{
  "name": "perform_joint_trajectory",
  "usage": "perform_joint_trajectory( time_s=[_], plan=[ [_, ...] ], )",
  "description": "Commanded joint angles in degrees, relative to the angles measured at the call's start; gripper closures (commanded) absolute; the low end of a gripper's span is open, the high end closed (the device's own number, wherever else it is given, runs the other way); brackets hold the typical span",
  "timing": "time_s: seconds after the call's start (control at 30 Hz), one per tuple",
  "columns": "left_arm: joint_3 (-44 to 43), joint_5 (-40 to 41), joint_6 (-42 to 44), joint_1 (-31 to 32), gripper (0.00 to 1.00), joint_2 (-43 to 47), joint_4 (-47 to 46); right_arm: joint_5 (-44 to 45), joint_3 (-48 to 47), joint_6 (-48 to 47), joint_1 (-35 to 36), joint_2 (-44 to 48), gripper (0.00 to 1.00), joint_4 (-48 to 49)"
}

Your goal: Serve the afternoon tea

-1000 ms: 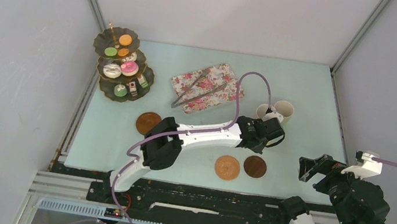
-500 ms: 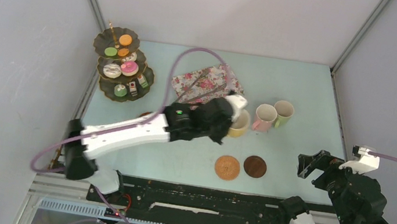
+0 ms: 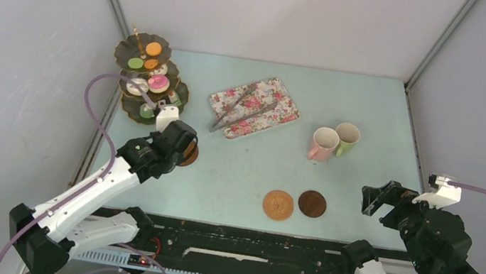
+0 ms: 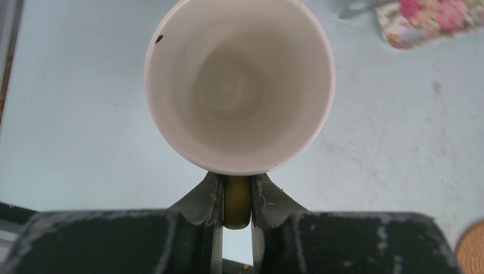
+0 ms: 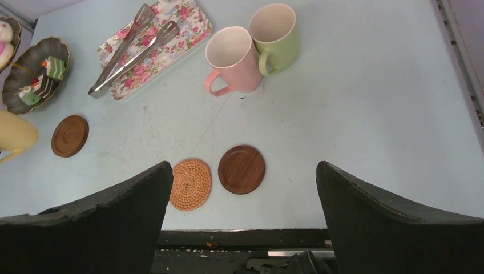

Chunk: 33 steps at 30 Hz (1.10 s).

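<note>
My left gripper (image 4: 237, 182) is shut on the handle of the yellow mug (image 4: 240, 85), which stays upright and shows its white inside. From above, that gripper (image 3: 178, 144) hovers at the left brown coaster (image 3: 189, 155) and hides the mug. In the right wrist view the yellow mug (image 5: 14, 134) sits just left of that coaster (image 5: 69, 136). The pink mug (image 3: 322, 144) and green mug (image 3: 348, 136) stand together at the right. A woven coaster (image 3: 279, 204) and a dark coaster (image 3: 312, 203) lie near the front. My right gripper (image 3: 376, 199) is open and holds nothing.
The dark three-tier stand (image 3: 127, 112) with small cakes and macarons stands at the far left, close behind my left gripper. A flowered tray (image 3: 268, 115) carrying metal tongs (image 3: 244, 108) lies in the middle at the back. Grey walls enclose the table.
My left arm lifted the yellow mug from beside the pink mug and swung it leftwards across the table to the left coaster. The right arm barely moved.
</note>
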<state>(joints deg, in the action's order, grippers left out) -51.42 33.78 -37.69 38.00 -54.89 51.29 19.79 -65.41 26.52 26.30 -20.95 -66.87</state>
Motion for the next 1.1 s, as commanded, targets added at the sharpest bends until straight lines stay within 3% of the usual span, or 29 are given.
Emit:
perform_joint_trajectory(
  time_s=[0.0, 0.23, 0.63, 1.07],
  plan=[
    [3.3, 8.4, -10.2, -3.2, 1.00, 1.7, -8.1, -1.4, 0.4, 0.4, 0.3, -1.1, 0.02, 2.8],
    [9.3, 3.6, -16.1, -6.5, 1.00, -0.8, -18.8, -2.3, 0.5, 1.3, 0.3, -1.2, 0.02, 2.0],
    [7.5, 1.2, -16.2, -6.5, 1.00, -9.7, -21.3, -1.8, 0.5, 0.7, 0.3, -1.2, 0.03, 2.3],
    [8.5, 1.4, -17.9, -6.5, 1.00, -11.8, -20.9, -1.6, 0.5, -0.6, 0.3, -1.7, 0.02, 2.7]
  ],
)
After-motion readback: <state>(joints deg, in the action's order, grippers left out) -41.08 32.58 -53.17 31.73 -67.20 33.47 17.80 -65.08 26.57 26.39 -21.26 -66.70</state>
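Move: The yellow mug hangs by its handle in my left fingers. The brown coaster it is going to lies about 8 cm ahead of that hand, 2 cm to its left and 13 cm below. The cake stand's bottom tier is some 14 cm farther out than the coaster and 12 cm more to the left. The tray with the tongs lies about 18 cm beyond the coaster and 22 cm to the right of it. From my idle right hand the coaster is about 18 cm ahead, 46 cm left and 26 cm down. I lower the mug about 8 cm towards the brown coaster with my left hand, easing forward 3.5 cm as it sinks. It first swings on a couple of centimetres to the left, then comes back, while the wrist turns some 15 degrees counter-clockwise and its left side dips. My fingers keep their pinch on the handle, and the descent slows to a stop. ##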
